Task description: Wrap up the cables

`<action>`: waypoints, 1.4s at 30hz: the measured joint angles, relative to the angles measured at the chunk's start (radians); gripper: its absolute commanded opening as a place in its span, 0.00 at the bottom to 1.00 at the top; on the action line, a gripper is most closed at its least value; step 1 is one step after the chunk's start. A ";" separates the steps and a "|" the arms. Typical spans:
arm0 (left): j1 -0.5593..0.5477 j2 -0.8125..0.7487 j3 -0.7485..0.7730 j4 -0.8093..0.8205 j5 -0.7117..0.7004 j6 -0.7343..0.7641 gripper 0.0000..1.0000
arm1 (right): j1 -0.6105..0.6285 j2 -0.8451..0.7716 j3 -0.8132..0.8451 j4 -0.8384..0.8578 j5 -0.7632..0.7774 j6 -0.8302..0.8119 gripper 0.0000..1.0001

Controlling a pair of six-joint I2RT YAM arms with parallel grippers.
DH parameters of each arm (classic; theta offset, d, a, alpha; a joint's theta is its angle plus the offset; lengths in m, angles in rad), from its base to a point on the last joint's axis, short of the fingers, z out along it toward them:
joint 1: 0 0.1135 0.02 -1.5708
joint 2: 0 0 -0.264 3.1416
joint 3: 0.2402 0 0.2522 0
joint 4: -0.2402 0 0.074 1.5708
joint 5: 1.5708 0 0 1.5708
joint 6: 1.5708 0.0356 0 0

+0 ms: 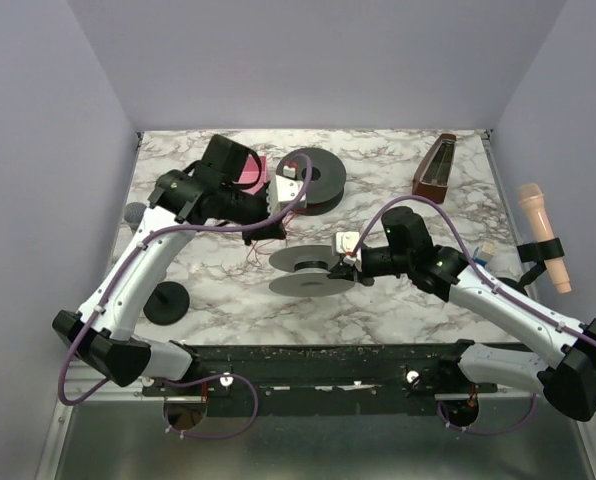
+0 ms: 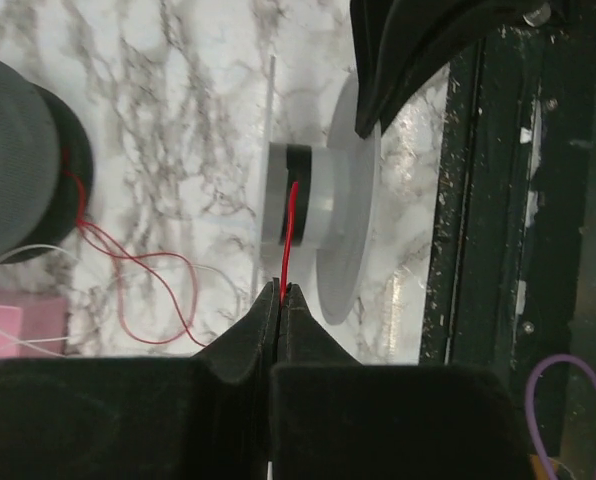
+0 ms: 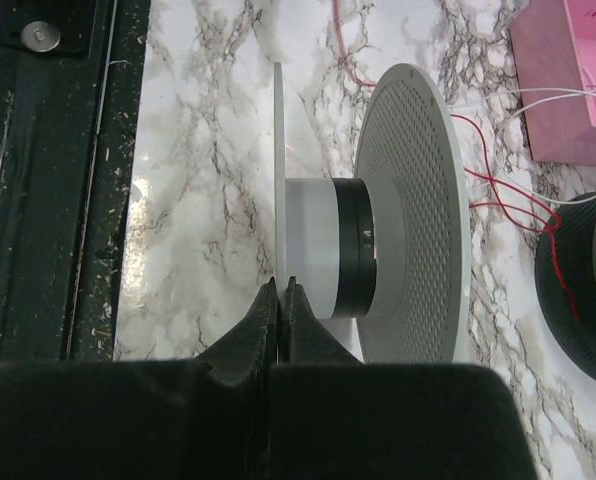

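Observation:
A grey spool (image 1: 311,270) lies on its side mid-table, with a black band on its hub (image 2: 296,205). My left gripper (image 2: 281,291) is shut on a thin dark-red cable (image 2: 289,225) that ends in a short free tip just past the fingertips. More cable lies in loose loops (image 2: 143,290) toward a dark spool (image 2: 23,160). In the top view the left gripper (image 1: 278,225) sits just left of the grey spool. My right gripper (image 3: 281,285) is shut on the spool's thin flat flange (image 3: 277,170); in the top view it (image 1: 351,262) is at the spool's right side.
The dark spool (image 1: 313,178) and a pink box (image 1: 250,172) sit at the back. A brown metronome (image 1: 435,165) stands at the back right, a peach microphone (image 1: 543,235) at the right edge, a black disc (image 1: 166,300) at the front left. A black rail (image 1: 318,360) lines the near edge.

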 measured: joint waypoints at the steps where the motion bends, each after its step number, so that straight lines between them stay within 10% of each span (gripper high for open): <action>1: -0.004 0.000 -0.036 0.009 0.000 -0.003 0.00 | 0.000 0.000 0.000 0.001 0.000 0.000 0.01; 13: -0.050 0.016 -0.261 0.182 0.008 -0.098 0.00 | 0.000 -0.002 -0.002 0.034 -0.004 0.008 0.29; 34: -0.075 0.069 -0.328 0.371 0.032 -0.142 0.00 | 0.000 -0.025 -0.002 0.100 -0.031 0.062 0.32; 42: -0.076 0.091 -0.312 0.379 0.032 -0.138 0.00 | 0.000 -0.064 0.002 0.099 -0.020 0.146 0.61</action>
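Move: Just under the left hand, which still pinches the red cable, the grey spool stands on edge, its middle about 12 cm below, 5 cm to the right and 1 cm back. The dark spool lies some 21 cm ahead and 4 cm right of that hand, the pink box about 20 cm ahead and 13 cm left, both roughly 26 cm lower. From the right hand, already gripping the near flange, the grey spool's middle is 7 cm left, 2 cm ahead and 3 cm lower. Sinking about 9 cm and then easing some 5 cm to the right, the left hand brings the pinched red cable down beside the grey spool, its shut fingertips ending close by the near flange's left end. Meanwhile the right fingers let go of that flange, opening to about half with its rim still between them, and the hand rises about 4 cm, rolling slightly. ##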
